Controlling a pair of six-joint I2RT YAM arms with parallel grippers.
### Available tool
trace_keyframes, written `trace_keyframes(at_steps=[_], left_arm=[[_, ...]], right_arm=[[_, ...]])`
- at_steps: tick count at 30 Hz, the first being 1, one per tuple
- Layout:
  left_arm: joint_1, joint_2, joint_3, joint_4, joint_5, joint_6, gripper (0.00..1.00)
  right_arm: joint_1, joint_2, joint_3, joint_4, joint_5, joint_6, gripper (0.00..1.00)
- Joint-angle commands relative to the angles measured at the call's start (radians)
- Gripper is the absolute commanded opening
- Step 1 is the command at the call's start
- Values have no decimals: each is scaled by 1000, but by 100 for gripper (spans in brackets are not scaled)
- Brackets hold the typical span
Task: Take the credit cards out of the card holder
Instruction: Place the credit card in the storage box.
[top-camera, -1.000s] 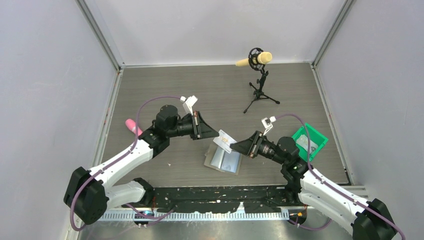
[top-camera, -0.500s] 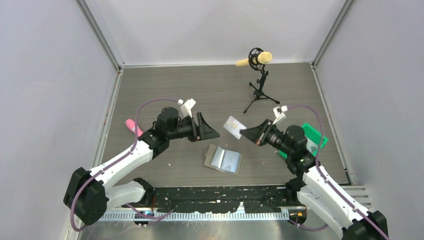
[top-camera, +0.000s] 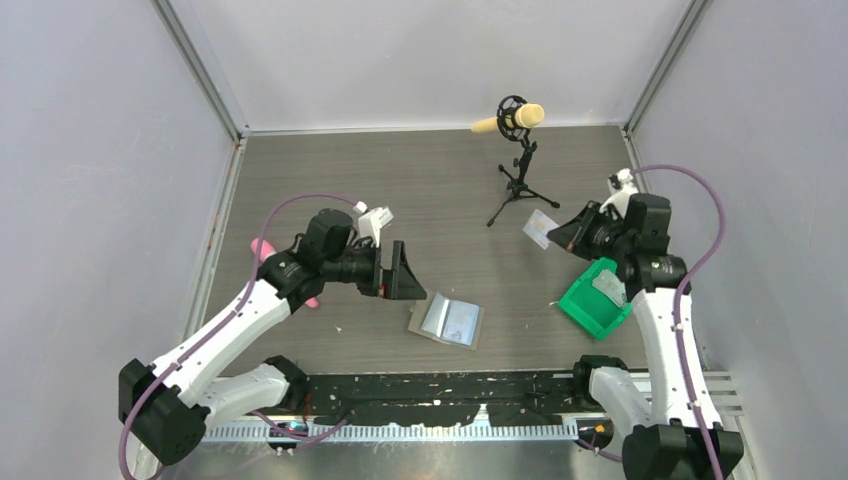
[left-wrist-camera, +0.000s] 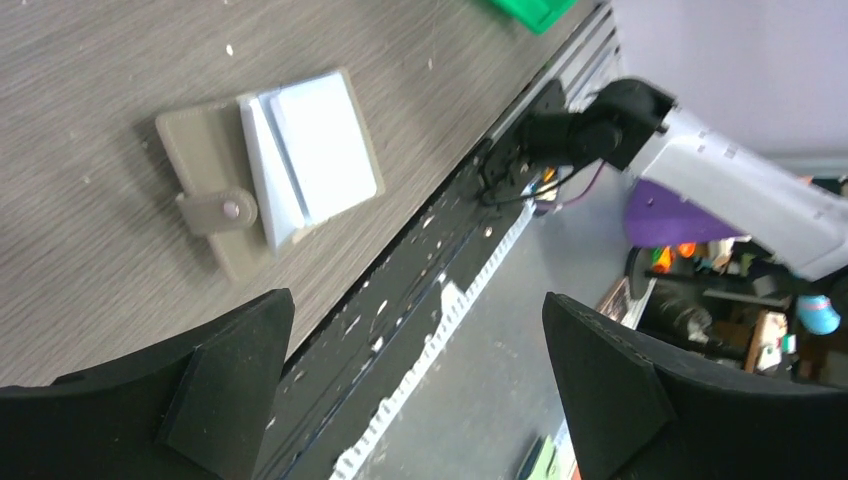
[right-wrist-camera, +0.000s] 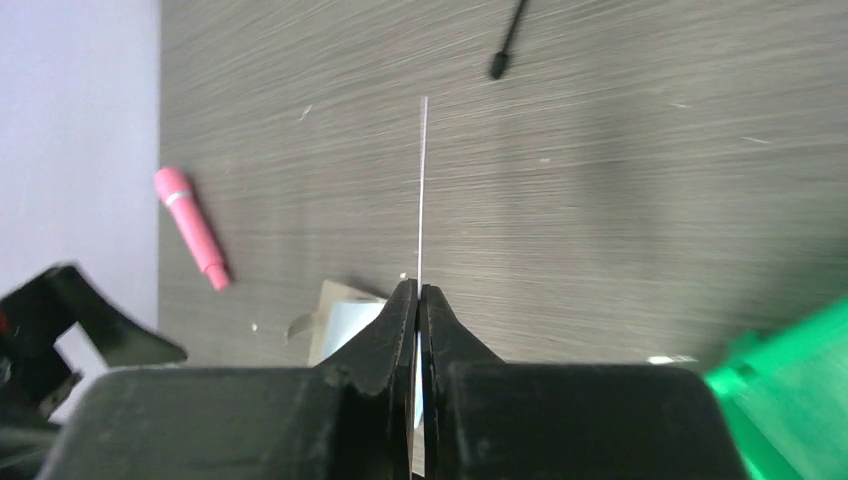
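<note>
The card holder (top-camera: 447, 321) lies open flat on the table, its pale blue inside up, and also shows in the left wrist view (left-wrist-camera: 270, 180). My right gripper (top-camera: 560, 233) is shut on one credit card (top-camera: 541, 228), held in the air up and to the left of the green bin (top-camera: 597, 297). In the right wrist view that credit card (right-wrist-camera: 423, 180) shows edge-on, sticking out of the shut gripper (right-wrist-camera: 419, 290). My left gripper (top-camera: 405, 272) hangs just left of the holder, open and empty (left-wrist-camera: 412, 298). Another pale card (top-camera: 607, 285) lies in the bin.
A microphone on a small tripod (top-camera: 517, 160) stands at the back centre. A pink marker (right-wrist-camera: 192, 228) lies on the table near the left arm. The table's black front rail (top-camera: 450, 390) runs along the near edge, and grey walls enclose three sides.
The card passed from my left gripper to my right one, which shut on it and carried it up and right towards the bin. The left gripper opened wide and drew back left.
</note>
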Motion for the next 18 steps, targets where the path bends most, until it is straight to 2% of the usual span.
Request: trace_keyframes(at_steps=[1, 5, 10, 18], left_arm=[[3, -47, 66, -235, 37, 172, 100], [1, -76, 65, -330, 32, 247, 100], [-10, -153, -4, -291, 43, 234, 100], [-24, -146, 6, -325, 32, 247, 100]], right_arm=[[-124, 43, 177, -310, 112, -184, 5], [-250, 122, 262, -447, 130, -285, 5], [-376, 176, 327, -566, 159, -380, 5], [-416, 257, 333, -617, 380, -387, 5]])
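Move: To the right hand's right, about 18 cm off and 4 cm back, lies the green storage box, some 17 cm lower; this hand already grips a credit card. The open card holder lies about 20 cm left and 10 cm back, and the tripod stand some 21 cm ahead and 2 cm left. From the left hand, the box is roughly 45 cm right, 6 cm ahead and 16 cm down. Swinging right about 14 cm towards the storage box, the right hand keeps the card pinched; it goes nearly level at first, then sinks and draws back some 4 cm, tipping further down by about 25 degrees and turning clockwise. The left hand, empty and wide open, retreats back and left from the card holder, about 6 cm. ##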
